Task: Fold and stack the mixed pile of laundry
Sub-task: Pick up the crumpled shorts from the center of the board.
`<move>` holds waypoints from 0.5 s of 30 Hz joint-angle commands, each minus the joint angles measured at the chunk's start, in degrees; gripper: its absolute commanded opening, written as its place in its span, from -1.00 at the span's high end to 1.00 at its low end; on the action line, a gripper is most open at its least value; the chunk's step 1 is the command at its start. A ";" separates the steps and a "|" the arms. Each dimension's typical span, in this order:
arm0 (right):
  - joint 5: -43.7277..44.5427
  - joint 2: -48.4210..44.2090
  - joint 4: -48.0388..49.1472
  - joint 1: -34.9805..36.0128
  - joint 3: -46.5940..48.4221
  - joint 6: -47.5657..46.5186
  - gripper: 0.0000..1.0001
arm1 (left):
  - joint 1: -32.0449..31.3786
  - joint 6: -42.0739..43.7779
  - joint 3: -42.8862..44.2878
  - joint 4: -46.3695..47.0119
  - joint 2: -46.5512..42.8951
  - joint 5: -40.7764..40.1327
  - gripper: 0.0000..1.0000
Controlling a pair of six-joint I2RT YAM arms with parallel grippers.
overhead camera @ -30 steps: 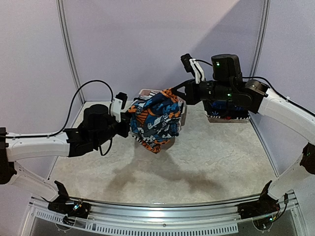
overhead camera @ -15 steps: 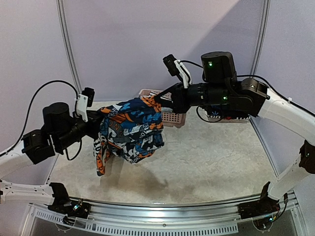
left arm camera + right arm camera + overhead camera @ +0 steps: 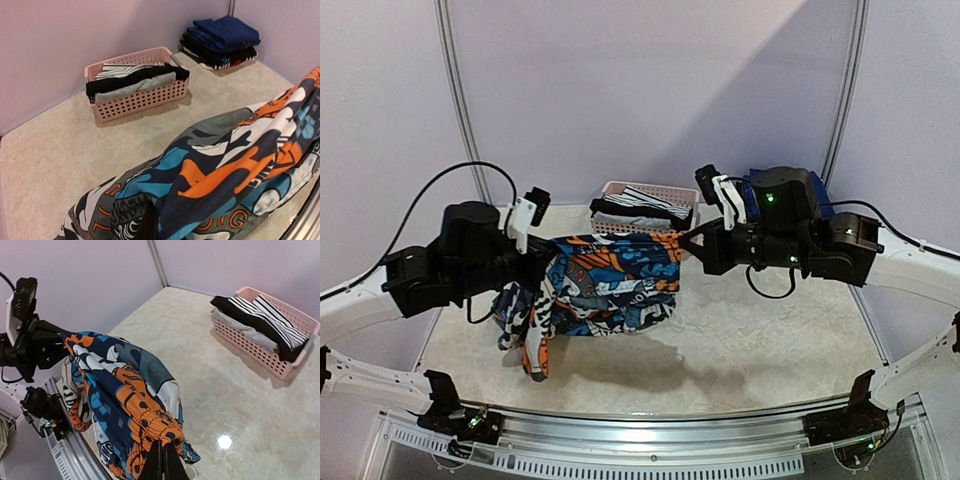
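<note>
An orange-blue-black-white patterned garment point(image 3: 610, 285) hangs stretched above the table between both grippers. My left gripper point(image 3: 544, 260) is shut on its left edge; in the left wrist view the cloth point(image 3: 225, 165) drapes over the dark fingers point(image 3: 146, 224). My right gripper point(image 3: 687, 245) is shut on the gathered orange waistband point(image 3: 165, 430), its fingers point(image 3: 156, 462) pressed together. One orange-edged part droops at the lower left point(image 3: 536, 355). The rest of the mixed laundry pile, black-and-white striped point(image 3: 645, 197) and grey point(image 3: 135, 89) pieces, lies in the basket.
The pale pink slatted basket point(image 3: 620, 225) stands at the back centre of the table. A stack of folded dark and blue garments point(image 3: 222, 40) sits in the back right corner, partly behind my right arm. A metal rail point(image 3: 640, 425) runs along the near edge.
The garment has gone from a bunched lump to a wide horizontal spread. My right gripper moved right and down, my left gripper moved left and slightly up; both came nearer the front.
</note>
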 commanded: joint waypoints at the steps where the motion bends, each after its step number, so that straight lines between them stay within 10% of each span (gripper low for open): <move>1: 13.44 -1.80 -4.83 -6.24 -7.46 4.83 1.00 | 1.09 -0.30 1.21 -1.47 6.04 -5.87 1.00; 15: 13.15 7.28 -2.07 -11.70 -10.98 3.25 1.00 | 1.49 -1.39 0.87 2.53 23.46 0.92 1.00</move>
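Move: Below and ahead of both hands, which hold the shorts' waistband stretched between them, lies the bare middle of the board: about 9 cm ahead, 20 cm right and 28 cm down from the left hand, about 10 cm ahead, 7 cm left and 31 cm down from the right. The laundry basket stands some 37 cm ahead and 19 cm right of the left hand; the folded stack some 38 cm ahead and 31 cm right of the right hand, both well below. Sinking together towards the board, both hands keep their shut grip on the waistband and drop about 11 cm, drifting some 5 cm to the right. The right hand also reaches nearly 6 cm forward, turning clockwise about 15 degrees as its fingers dip; the left edges 3 cm forward, tipping down and rolling its left side up. ##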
